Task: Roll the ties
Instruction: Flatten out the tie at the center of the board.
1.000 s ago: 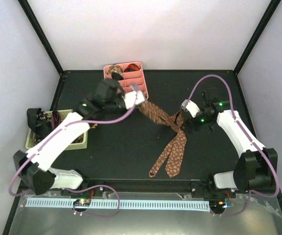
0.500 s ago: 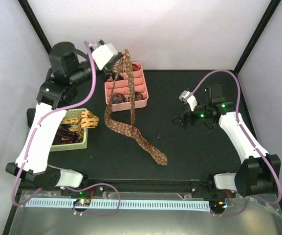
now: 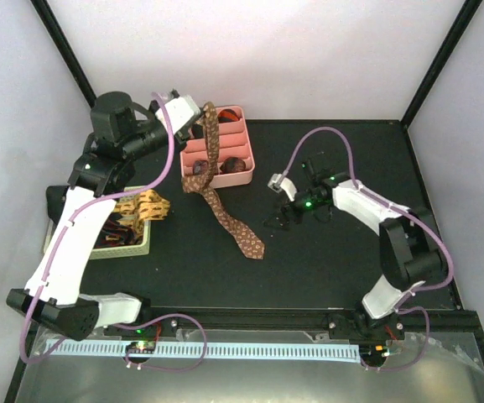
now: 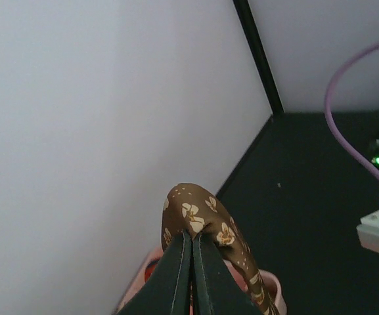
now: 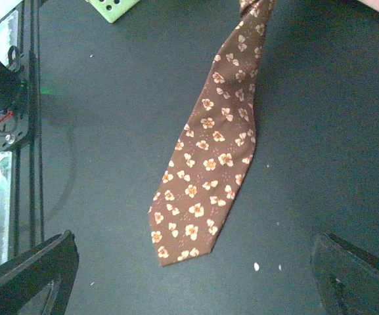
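Observation:
A brown tie point(image 3: 216, 201) with pale flowers hangs from my left gripper point(image 3: 201, 117), which is raised over the pink tray point(image 3: 243, 143). The left wrist view shows that gripper point(image 4: 190, 237) shut on a fold of the tie point(image 4: 199, 210). The tie's lower part lies on the black table, with its wide pointed end point(image 3: 252, 248) toward the middle. My right gripper point(image 3: 278, 217) hovers open just right of that end. In the right wrist view the wide end point(image 5: 205, 164) lies between and beyond the spread fingers point(image 5: 31, 279). Rolled ties point(image 3: 233, 164) sit in the tray.
A pale green basket point(image 3: 132, 245) at the left holds more ties, and an orange patterned one point(image 3: 145, 206) drapes over its rim. A basket corner point(image 5: 113, 6) shows in the right wrist view. The table's front rail point(image 5: 8, 98) lies to the left there.
My left gripper lifted the brown tie off the table to above the tray, dragging its wide end leftward. My right gripper followed left toward that end.

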`<action>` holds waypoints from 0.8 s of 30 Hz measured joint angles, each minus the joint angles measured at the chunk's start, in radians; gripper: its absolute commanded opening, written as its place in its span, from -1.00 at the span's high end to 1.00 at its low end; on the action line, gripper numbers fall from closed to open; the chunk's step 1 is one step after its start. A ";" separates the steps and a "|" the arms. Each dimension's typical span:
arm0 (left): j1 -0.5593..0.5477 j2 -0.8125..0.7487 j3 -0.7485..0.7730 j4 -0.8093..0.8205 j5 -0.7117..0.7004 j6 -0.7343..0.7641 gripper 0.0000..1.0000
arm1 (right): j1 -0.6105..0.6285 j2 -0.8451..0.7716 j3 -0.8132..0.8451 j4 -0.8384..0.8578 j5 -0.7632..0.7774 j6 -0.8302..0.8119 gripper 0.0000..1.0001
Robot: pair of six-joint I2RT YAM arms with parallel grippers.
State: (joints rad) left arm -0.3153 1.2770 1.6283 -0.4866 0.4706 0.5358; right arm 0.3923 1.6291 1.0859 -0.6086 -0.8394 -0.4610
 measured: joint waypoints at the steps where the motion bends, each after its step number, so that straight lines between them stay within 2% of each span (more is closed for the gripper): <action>1: 0.007 -0.012 -0.034 0.003 0.000 0.009 0.97 | 0.011 0.018 0.000 0.027 0.000 0.011 -0.85; 6: 0.053 -0.085 -0.146 0.015 -0.002 0.048 0.97 | 0.100 0.134 0.077 0.123 -0.001 0.064 -0.79; 15: 0.111 -0.175 -0.166 0.072 0.001 0.066 0.97 | 0.278 0.315 0.289 0.282 0.134 0.189 -0.76; 21: 0.135 -0.200 -0.191 0.076 0.033 0.083 0.97 | 0.302 0.436 0.394 0.330 0.173 0.232 -0.35; 24: 0.143 -0.212 -0.200 0.076 0.051 0.098 0.97 | 0.301 0.510 0.467 0.329 0.175 0.237 -0.31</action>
State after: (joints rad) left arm -0.1719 1.0645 1.4288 -0.4110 0.5213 0.6334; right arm 0.6937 2.1387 1.5528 -0.2798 -0.6643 -0.2237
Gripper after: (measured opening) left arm 0.017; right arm 0.666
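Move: From the right hand, open and empty, the tie's low bend lies about 23 cm to the left, 14 cm farther out and some 6 cm below. The tie's broad tip, on the board, is only about 8 cm left, level fore and aft and 12 cm down; the pink organizer stands roughly 18 cm left and 26 cm ahead. The left hand holds the tie up high, that bend some 40 cm beneath it and 3 cm to its left. Sweep the right gripper about 17 cm left over the board to the hanging tie's bend, veering forward some 6 cm and sinking late, and bring its wide-open fingers about a third of the way shut around the strand without gripping yet. Keep the left gripper shut on the tie: dip it slightly and raise it again while easing about 5 cm left and a little back. ##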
